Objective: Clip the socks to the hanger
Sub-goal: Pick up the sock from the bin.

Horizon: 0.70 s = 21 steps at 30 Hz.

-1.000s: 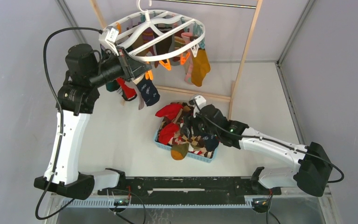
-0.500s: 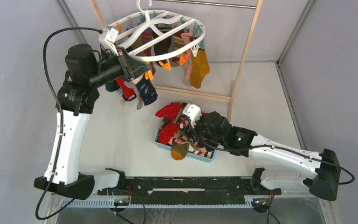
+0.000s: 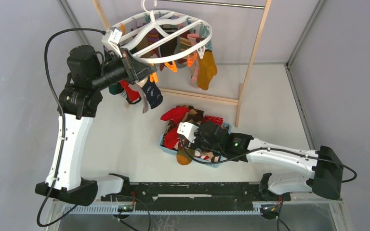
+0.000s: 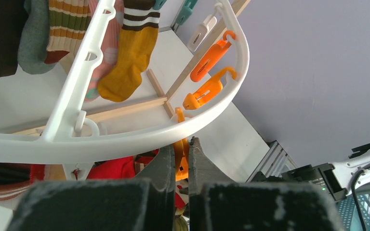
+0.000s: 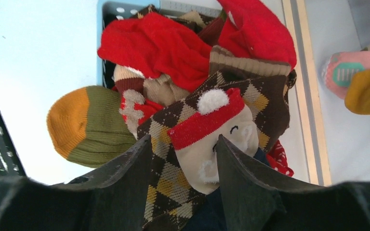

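Observation:
The white oval hanger (image 3: 171, 58) hangs at the back with socks clipped under it, among them a mustard one (image 3: 207, 70) and a navy one (image 3: 153, 94). My left gripper (image 3: 147, 73) is raised to its front rim (image 4: 125, 139) and shut on an orange clip (image 4: 180, 161). More socks (image 3: 176, 114) are heaped in a blue basket (image 3: 207, 163). My right gripper (image 3: 192, 143) is low over that heap and open (image 5: 183, 144). Its jaws straddle a cream Santa-face sock (image 5: 212, 139) lying on a brown argyle sock (image 5: 166, 139). A red sock (image 5: 159, 45) and a green-orange sock (image 5: 89, 127) lie beyond.
Light wooden frame poles (image 3: 253, 57) stand around the hanger, with a wooden bar (image 3: 197, 96) on the floor just behind the basket. Spare orange clips (image 4: 207, 91) dangle from the rim. A black rail (image 3: 192, 190) runs along the near edge.
My right arm has turned its wrist over the sock heap, its jaws narrowing a little. The left arm and the hanger have stayed put.

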Tool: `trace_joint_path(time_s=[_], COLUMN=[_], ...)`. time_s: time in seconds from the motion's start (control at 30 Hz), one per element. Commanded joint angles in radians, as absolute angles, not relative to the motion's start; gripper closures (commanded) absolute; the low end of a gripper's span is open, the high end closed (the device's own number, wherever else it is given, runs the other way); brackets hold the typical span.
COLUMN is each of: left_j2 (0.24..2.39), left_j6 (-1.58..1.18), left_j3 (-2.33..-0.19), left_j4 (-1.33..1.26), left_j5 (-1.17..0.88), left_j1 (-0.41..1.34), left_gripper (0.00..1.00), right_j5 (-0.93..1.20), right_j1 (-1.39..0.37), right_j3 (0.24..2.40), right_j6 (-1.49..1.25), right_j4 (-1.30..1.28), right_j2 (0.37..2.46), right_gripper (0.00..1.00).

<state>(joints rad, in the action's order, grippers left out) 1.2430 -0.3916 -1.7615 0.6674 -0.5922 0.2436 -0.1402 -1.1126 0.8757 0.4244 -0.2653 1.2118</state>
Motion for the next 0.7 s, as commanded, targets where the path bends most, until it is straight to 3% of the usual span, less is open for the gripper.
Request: trace_joint_path(time_s=[0.0, 0.47, 0.67], left_j2=[1.216, 1.213, 1.213], left_j6=[-0.371, -0.373, -0.374], left_j3=[-1.765, -1.761, -1.761], left_j4=[0.685, 0.687, 0.687], left_j5=[-0.611, -0.615, -0.609], left_j1=[0.230, 0.227, 0.227], left_gripper=[1.00, 1.00, 1.00], right_j5=[-0.192, -0.126, -0.145], right_j1=[-1.113, -1.071, -1.057], right_j3=[0.873, 0.848, 0.848], right_j6=[0.471, 0.394, 0.295], right_j4=[-0.230, -0.138, 0.076], right_j2=[1.234, 1.140, 1.081], right_gripper=[0.44, 0.98, 1.00])
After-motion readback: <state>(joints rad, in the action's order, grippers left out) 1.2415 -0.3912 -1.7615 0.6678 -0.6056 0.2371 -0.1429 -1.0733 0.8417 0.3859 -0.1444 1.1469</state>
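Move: The right hand's half-open fingers straddle the near-left edge of the Santa sock's red cuff, with the Santa-faced end centred about 2 cm ahead, 1 cm right and 3 cm below. An argyle sock lies underneath, 1 cm to the hand's left and 5 cm down; a red sock is 9 cm left and 1 cm back, and an olive sock some 8 cm back and 4 cm left. From the left hand, the Santa sock lies roughly 7 cm back, 13 cm right and 33 cm down. The right hand sinks a last 1 cm into the bin while easing about 1 cm forward, and its fingers, half open at the start, shut fully on the edge of the Santa sock's red cuff below the white pom-pom. Still closing, it turns upward and rises about 4 cm from its lowest point, pinching the cuff between the fingertips as the wrist tilts some 10 degrees so that the leftward-pointing fingers lift. ##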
